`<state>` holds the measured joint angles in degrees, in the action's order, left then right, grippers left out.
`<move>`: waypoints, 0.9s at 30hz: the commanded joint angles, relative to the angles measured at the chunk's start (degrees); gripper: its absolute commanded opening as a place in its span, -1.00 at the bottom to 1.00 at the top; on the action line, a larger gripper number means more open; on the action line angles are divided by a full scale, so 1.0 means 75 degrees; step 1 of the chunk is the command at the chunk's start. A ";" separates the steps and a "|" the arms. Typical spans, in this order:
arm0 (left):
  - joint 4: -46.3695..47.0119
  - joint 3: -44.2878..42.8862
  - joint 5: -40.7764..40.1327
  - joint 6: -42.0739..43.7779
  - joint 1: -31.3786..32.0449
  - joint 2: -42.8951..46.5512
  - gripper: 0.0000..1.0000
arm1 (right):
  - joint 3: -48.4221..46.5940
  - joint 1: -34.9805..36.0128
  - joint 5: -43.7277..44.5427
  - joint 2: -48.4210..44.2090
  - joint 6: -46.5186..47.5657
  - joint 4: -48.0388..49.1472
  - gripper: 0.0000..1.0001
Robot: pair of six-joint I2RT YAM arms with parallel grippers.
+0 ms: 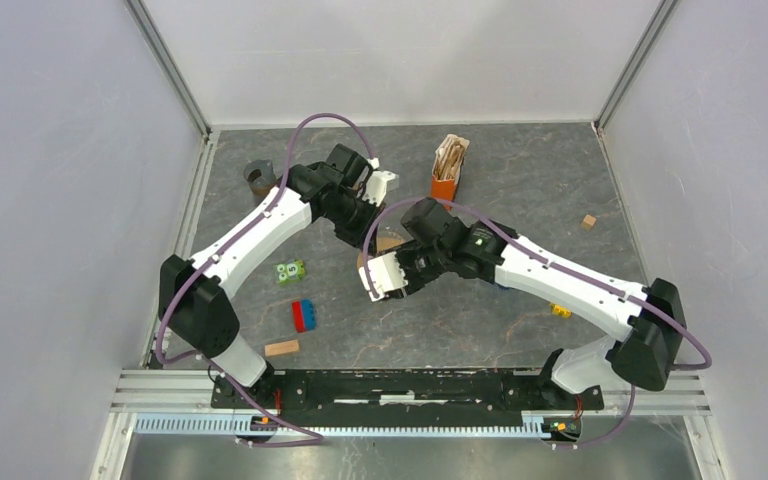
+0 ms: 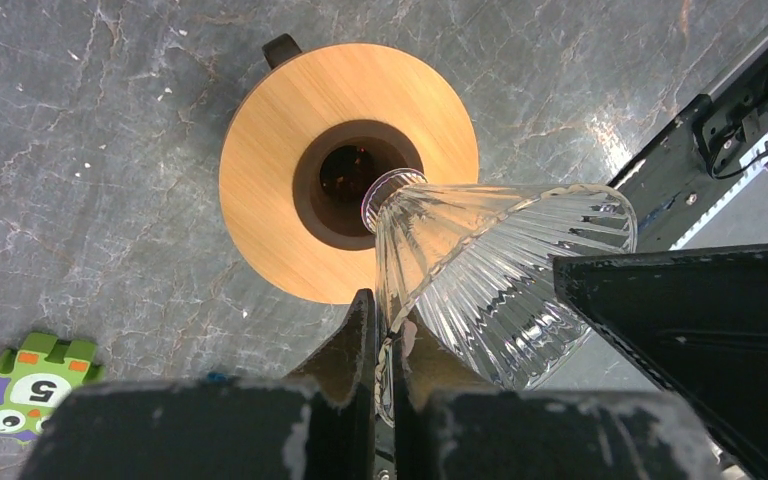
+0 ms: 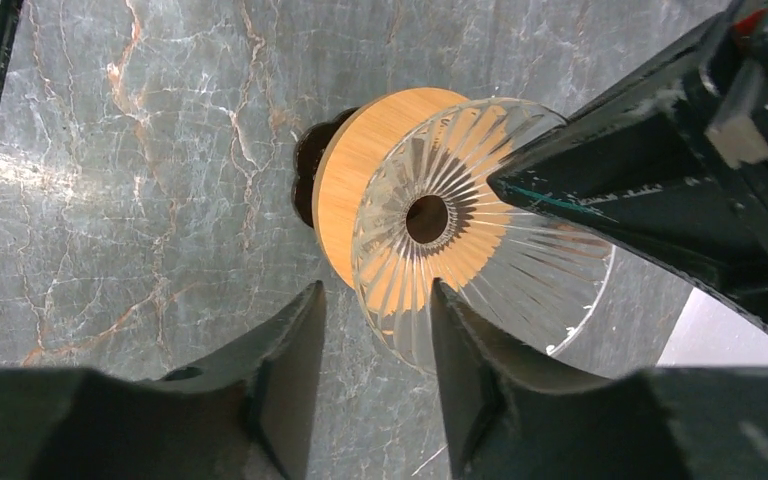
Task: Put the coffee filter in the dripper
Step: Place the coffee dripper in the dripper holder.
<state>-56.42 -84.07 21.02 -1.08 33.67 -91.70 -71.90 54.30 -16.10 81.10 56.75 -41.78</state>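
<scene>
The dripper [image 2: 490, 270] is a clear ribbed glass cone, tilted, its narrow end pointing at the hole of a round wooden base [image 2: 290, 130]. My left gripper [image 2: 385, 310] is shut on the cone's rim. In the right wrist view the cone [image 3: 520, 270] appears from its wide end, with the base [image 3: 360, 170] behind it. My right gripper [image 3: 375, 290] is open with the near rim between its fingers; there is a gap to the left finger. The brown paper coffee filters [image 1: 450, 155] stand in an orange holder [image 1: 443, 188] at the back, apart from both grippers.
A dark mug [image 1: 258, 178] sits at the back left. A green number tile [image 1: 290, 272], red and blue blocks [image 1: 304, 315] and a wooden block [image 1: 282, 348] lie front left. A small wooden cube [image 1: 588, 222] and a yellow piece [image 1: 561, 310] lie on the right.
</scene>
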 commanded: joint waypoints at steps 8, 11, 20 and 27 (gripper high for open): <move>-0.0096 -0.0311 0.0046 -0.0149 -0.0070 0.0034 -0.95 | -0.0258 0.0457 0.0826 0.0516 0.0468 0.0074 -0.53; -0.0088 -0.0298 0.0057 -0.0152 -0.0083 0.0033 -0.95 | -0.0190 0.0473 0.0800 0.0516 0.0462 0.0165 -0.72; -0.0100 -0.0564 -0.0037 -0.0140 -0.0155 -0.0163 -0.95 | 0.0047 0.0470 0.0906 0.0510 0.0499 0.0492 -0.96; -0.0101 -0.0871 -0.0042 -0.0099 -0.0177 -0.0479 -0.95 | 0.0028 0.0471 0.1076 0.0570 0.0581 0.0603 -1.00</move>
<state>-59.09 -86.76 20.91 -0.86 32.80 -94.30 -71.77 58.19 -9.54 84.51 63.07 -39.70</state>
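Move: The left hand already holds the clear coffee dripper by its rim; the dripper holder's hole lies about 2 cm back, 3 cm right and 6 cm below it, the green block some 16 cm left and 2 cm back, 15 cm down. From the open right hand, the dripper's middle is roughly 2 cm ahead, 2 cm left and 3 cm lower; the holder is 2 cm ahead, 3 cm left, 7 cm below. The right hand eases about 2 cm down and 1.5 cm left, pinching the rim while the left keeps hold. ##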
